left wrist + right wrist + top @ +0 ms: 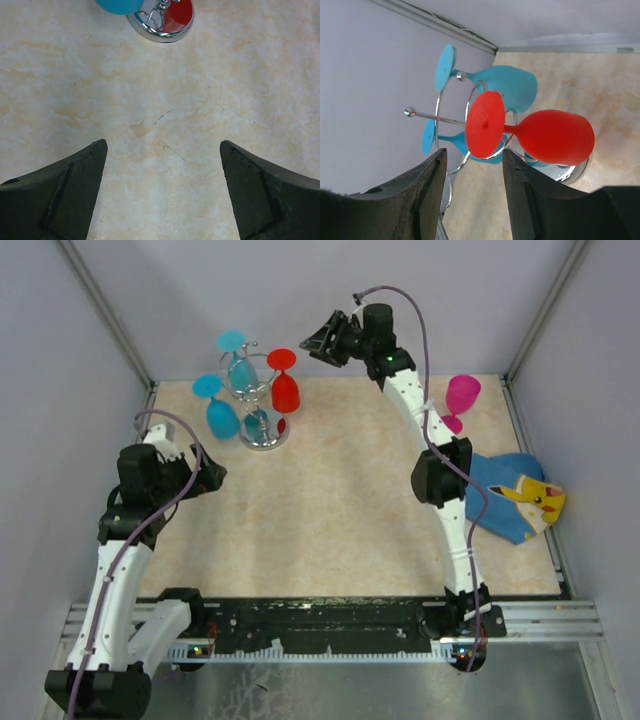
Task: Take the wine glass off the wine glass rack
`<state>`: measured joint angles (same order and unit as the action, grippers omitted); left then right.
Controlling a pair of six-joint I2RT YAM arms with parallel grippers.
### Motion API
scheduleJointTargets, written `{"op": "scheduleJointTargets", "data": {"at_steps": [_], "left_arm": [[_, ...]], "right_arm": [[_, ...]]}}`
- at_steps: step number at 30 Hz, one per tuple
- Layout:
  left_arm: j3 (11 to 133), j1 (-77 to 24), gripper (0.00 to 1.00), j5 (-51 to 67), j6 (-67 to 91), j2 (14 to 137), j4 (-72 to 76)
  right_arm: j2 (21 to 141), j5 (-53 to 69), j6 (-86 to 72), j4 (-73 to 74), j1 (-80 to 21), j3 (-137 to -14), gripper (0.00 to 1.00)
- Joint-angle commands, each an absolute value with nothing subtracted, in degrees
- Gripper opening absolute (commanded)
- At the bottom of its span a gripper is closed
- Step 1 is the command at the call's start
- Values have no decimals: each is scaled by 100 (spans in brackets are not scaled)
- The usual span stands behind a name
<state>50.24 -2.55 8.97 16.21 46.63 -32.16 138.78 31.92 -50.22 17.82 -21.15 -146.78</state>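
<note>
The silver wire wine glass rack [262,420] stands at the table's back left, its disc base also in the left wrist view [162,22]. A red wine glass [284,385] and two blue wine glasses [218,408] hang upside down from its arms. In the right wrist view the red glass [540,135] hangs with its foot just beyond my fingers. My right gripper [318,344] is open, raised to the right of the rack, facing the red glass [472,157]. My left gripper [218,476] is open and empty over bare table in front of the rack [162,147].
A pink wine glass [460,400] stands at the back right by the right arm. A blue cloth with a yellow cartoon figure [515,495] lies at the right edge. Grey walls enclose the table on three sides.
</note>
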Motion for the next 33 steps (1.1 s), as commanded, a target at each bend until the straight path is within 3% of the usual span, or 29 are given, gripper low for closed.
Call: {"op": "scheduleJointTargets", "data": {"at_steps": [1, 33], "left_arm": [[5199, -288, 100, 985, 1659, 4646, -3175], [4967, -290, 100, 950, 1573, 4519, -3112]], "right_arm": [[13955, 3334, -5131, 1806, -2090, -14811, 49], [14743, 3367, -5789, 577, -2436, -15185, 46]]}}
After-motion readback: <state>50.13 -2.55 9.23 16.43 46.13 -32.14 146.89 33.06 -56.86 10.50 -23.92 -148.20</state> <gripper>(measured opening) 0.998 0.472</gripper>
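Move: The red wine glass hangs foot up on the near right side of the rack; its middle is about 6 cm left of the right hand, 2 cm ahead and 11 cm below, its foot only some 5 cm below. The rack's centre is roughly 14 cm left, level in reach, and the upper blue glass 12 cm left of the red glass and 5 cm farther out. From the left hand, the red glass is about 25 cm ahead, 16 cm right, near its own height. With its fingers half open and pointing left and forward, the right hand sinks about 6 cm beside the rack, then shifts left about 4 cm to bring the fingertips to the foot of the hanging red glass. It rises again by roughly 1 cm at the end while the wrist rolls only slightly, with one finger above the foot and the other just below it by the stem; the fingers don't close, and a touch can't be made out. ##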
